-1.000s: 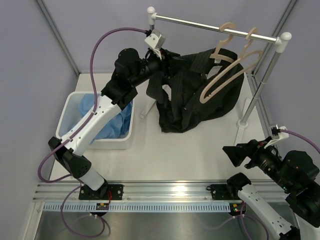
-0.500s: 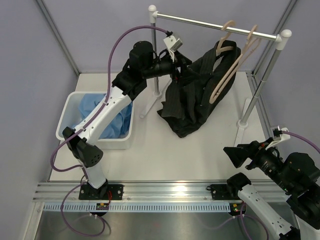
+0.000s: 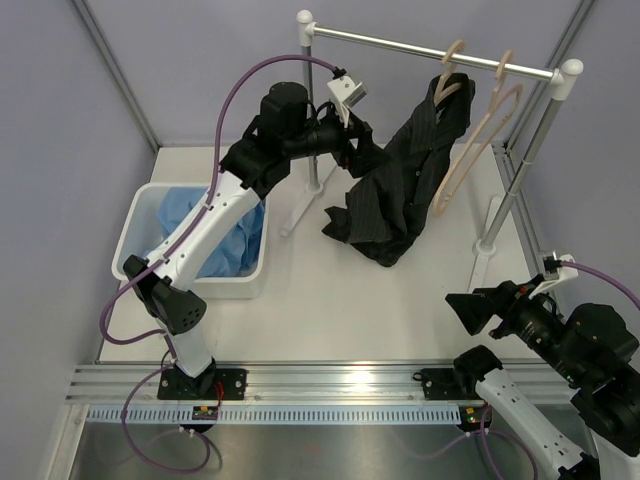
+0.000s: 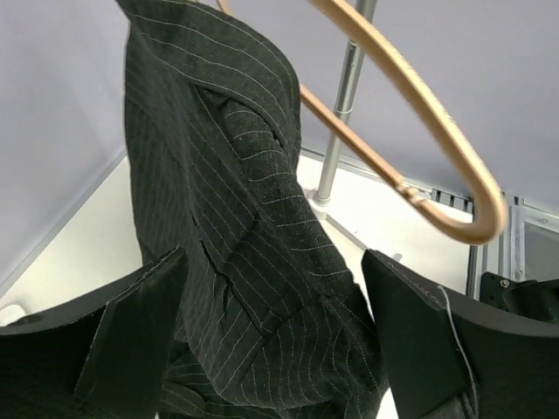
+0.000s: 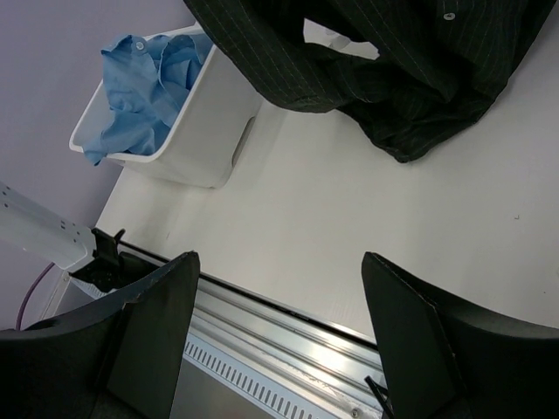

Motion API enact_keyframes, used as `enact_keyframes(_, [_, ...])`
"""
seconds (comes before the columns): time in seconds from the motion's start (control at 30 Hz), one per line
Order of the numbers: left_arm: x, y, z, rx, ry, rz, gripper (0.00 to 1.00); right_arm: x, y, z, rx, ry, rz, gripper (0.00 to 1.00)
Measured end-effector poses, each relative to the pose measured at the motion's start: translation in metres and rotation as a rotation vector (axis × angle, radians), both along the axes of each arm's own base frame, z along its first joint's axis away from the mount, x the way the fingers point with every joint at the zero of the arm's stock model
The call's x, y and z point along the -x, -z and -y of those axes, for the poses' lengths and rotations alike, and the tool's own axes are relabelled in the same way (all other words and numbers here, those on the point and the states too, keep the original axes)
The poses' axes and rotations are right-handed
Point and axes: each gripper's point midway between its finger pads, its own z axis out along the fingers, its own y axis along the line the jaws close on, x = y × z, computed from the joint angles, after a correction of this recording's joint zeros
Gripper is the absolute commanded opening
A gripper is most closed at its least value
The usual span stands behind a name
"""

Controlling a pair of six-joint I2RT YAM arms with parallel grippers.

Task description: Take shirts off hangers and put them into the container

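The black pinstriped shirt (image 3: 395,190) hangs by one shoulder from a beige hanger (image 3: 452,80) on the rail, and its lower part is heaped on the table. A second hanger (image 3: 478,140) hangs bare beside it. My left gripper (image 3: 358,150) is raised at the shirt's left edge. In the left wrist view it (image 4: 272,262) is open, with loose black cloth (image 4: 227,192) hanging between the wide jaws and the hanger's arm (image 4: 419,113) above. The light blue shirt (image 3: 195,215) lies in the white container (image 3: 135,235). My right gripper (image 5: 279,262) is open and holds nothing, raised at the near right.
The metal rail (image 3: 420,48) rests on two grey metal posts. The right post (image 3: 520,170) and its foot (image 3: 485,245) stand near the table's right edge, and the left post's foot (image 3: 290,225) stands beside the container. An aluminium base rail (image 5: 288,340) runs along the near edge.
My left gripper has opened and let go of the black shirt. The arm came down and moved right, and the shirt swung back right under the rail. The right arm held still.
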Motion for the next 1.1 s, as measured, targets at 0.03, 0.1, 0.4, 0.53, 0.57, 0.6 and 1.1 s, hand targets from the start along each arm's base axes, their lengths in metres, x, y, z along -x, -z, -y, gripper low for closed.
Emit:
enact_keyframes(0.03, [-0.001,-0.001,-0.001,0.002,-0.01,-0.002,0.75,-0.001,0.002,0.0,0.002,0.0,-0.004,0.83])
enact_keyframes(0.1, [-0.005,-0.001,-0.002,0.006,-0.039,-0.016,0.52,-0.001,0.004,-0.001,0.004,0.0,-0.009,0.83])
enact_keyframes(0.4, [-0.021,0.003,-0.008,0.02,-0.171,-0.085,0.19,-0.001,0.004,-0.001,0.005,-0.001,-0.011,0.83])
enact_keyframes(0.53, [-0.029,0.011,-0.005,0.013,-0.2,-0.105,0.0,-0.003,0.008,-0.001,0.01,0.0,-0.02,0.83])
enact_keyframes(0.57, [-0.03,0.012,-0.004,0.013,-0.203,-0.106,0.0,-0.003,0.009,-0.002,0.011,-0.001,-0.022,0.84])
enact_keyframes(0.6, [-0.03,0.012,-0.003,0.014,-0.202,-0.106,0.0,-0.003,0.009,-0.002,0.012,-0.001,-0.024,0.83])
enact_keyframes(1.1, [-0.035,-0.065,-0.006,0.138,-0.25,0.004,0.0,-0.003,0.01,-0.002,0.014,0.0,-0.026,0.84])
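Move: The black shirt's upper edge already lies between the left hand's open fingers; the shirt's middle is about 8 cm to that hand's right, 5 cm ahead and 12 cm lower. From the left hand, the shirt's hanger is some 10 cm ahead, 15 cm right and 4 cm higher, while the empty hanger is about 3 cm ahead, 18 cm right and level in height. From the waiting right hand, the shirt's middle is roughly 28 cm ahead, 12 cm left and 3 cm lower. The left hand eases about 3 cm forward and turns some 10 degrees counter-clockwise while its fingers shut from wide open, pinching a bunch of the black shirt near its upper left edge. It sinks a centimetre, then keeps its grip and lifts quickly by about 8 cm from that low point, carrying the pinched cloth up towards the rail, beside the hangers. ##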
